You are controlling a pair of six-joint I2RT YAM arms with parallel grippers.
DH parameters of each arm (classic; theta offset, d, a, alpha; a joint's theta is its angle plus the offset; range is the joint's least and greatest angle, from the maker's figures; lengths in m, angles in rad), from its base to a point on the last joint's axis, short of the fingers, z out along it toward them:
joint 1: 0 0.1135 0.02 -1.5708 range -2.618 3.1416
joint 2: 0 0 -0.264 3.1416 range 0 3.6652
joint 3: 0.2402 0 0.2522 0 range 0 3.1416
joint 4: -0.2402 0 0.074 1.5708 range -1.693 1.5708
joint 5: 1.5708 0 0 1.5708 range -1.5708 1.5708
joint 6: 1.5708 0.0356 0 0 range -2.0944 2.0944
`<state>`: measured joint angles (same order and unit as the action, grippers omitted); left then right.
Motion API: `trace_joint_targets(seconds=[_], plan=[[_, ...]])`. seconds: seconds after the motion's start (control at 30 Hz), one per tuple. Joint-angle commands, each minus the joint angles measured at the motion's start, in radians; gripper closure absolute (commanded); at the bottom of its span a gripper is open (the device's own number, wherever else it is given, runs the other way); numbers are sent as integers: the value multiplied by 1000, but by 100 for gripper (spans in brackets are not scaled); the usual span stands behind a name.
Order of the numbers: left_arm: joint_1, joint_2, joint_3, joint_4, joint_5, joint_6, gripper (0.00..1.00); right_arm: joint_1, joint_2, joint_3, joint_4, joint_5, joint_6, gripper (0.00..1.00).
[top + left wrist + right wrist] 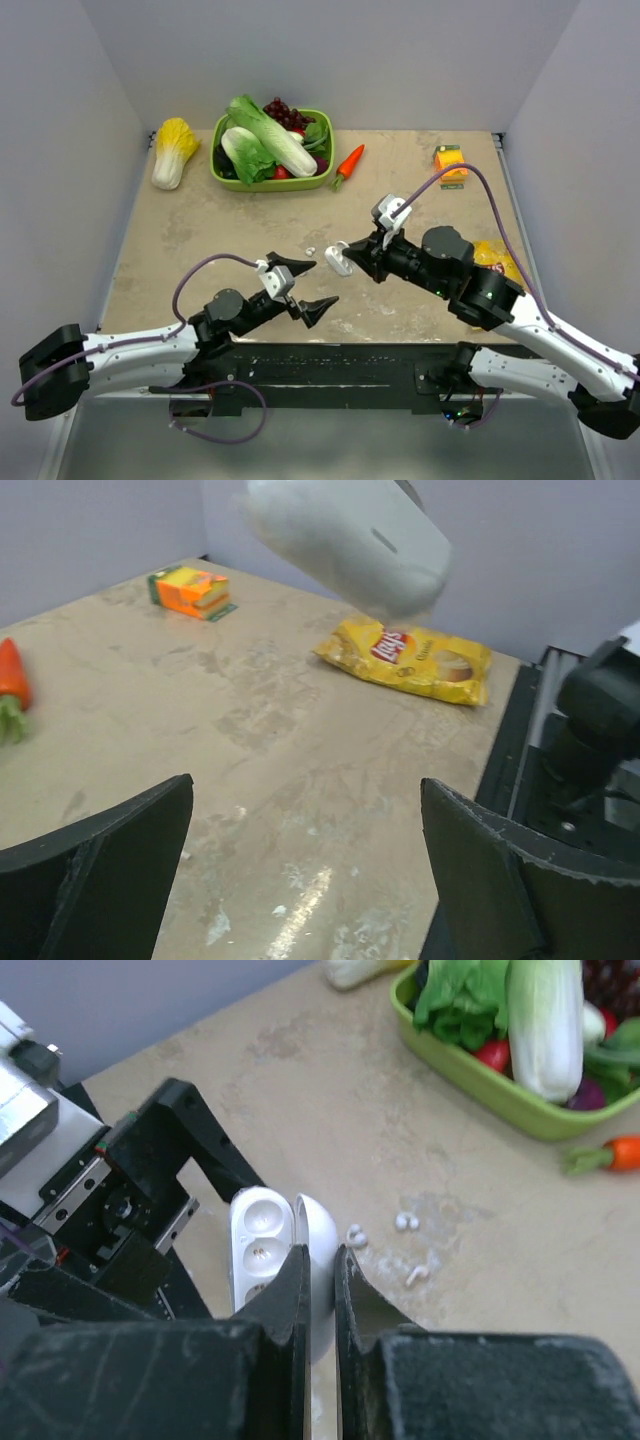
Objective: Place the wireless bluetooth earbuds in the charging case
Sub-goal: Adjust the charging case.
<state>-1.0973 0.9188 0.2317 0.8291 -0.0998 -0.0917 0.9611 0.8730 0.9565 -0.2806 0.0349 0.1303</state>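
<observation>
The charging case [258, 1240] is open, its white base showing round hollows and its lid [322, 1222] standing beside it. My right gripper [320, 1252] is shut on the lid and holds the case above the table [200, 250]. From the top view the case [339, 259] hangs mid-table at my right gripper [352, 254]. Tiny white earbuds [356, 1235] lie on the table just past the case, with more bits [405, 1222] to their right. My left gripper [316, 285] is open and empty, just left of the case. In the left wrist view the case [350, 540] looms blurred above the open gripper [305, 785].
A green basket [322, 180] of vegetables sits at the back, a napa cabbage [173, 150] to its left and a carrot [349, 163] to its right. An orange carton [451, 160] lies back right. A yellow chips bag [410, 660] lies by the right arm.
</observation>
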Motion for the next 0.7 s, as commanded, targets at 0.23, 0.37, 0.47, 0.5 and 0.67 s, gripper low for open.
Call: trace_joint_targets(seconds=[0.23,0.37,0.47,0.5,0.67], plan=[[230,-52,156,-120,659,-169,13,77,96,143,-169,-60,-288,100],[263,12,253,-208,733,-140,19,117,118,149,-184,-36,-281,100],[267,38,271,-191,747,-137,19,119,107,133,-154,-44,-273,100],[269,48,276,-185,753,-138,19,119,109,131,-152,-49,-271,100],[275,87,281,-179,770,-141,22,120,103,130,-151,-49,-268,100]])
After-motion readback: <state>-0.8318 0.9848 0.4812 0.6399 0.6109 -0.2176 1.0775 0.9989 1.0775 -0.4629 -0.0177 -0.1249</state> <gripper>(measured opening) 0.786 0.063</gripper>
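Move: The right fingers already pinch the open charging case by its lid, its middle about 1 cm ahead, 1 cm left and 1 cm below. The empty left gripper stands some 7 cm left, 1 cm back and 8 cm lower; from that left hand the case is about 6 cm right, 2 ahead and 7 up. Far below the left hand, some 18 cm down, the earbud pair lies 18 cm ahead and 3 left, a loose earbud 16 ahead and 2 right. Keeping its pinch on the lid, the right hand lifts about 3 cm, then lowers some 5 cm while drawing back and left, rolling its left side down and turning counter-clockwise, to bring the case to the left gripper. The left hand comes up about 5 cm, slightly back and right, swinging some 25 degrees clockwise; its wide-open fingers narrow a little around the case without visibly gripping. ##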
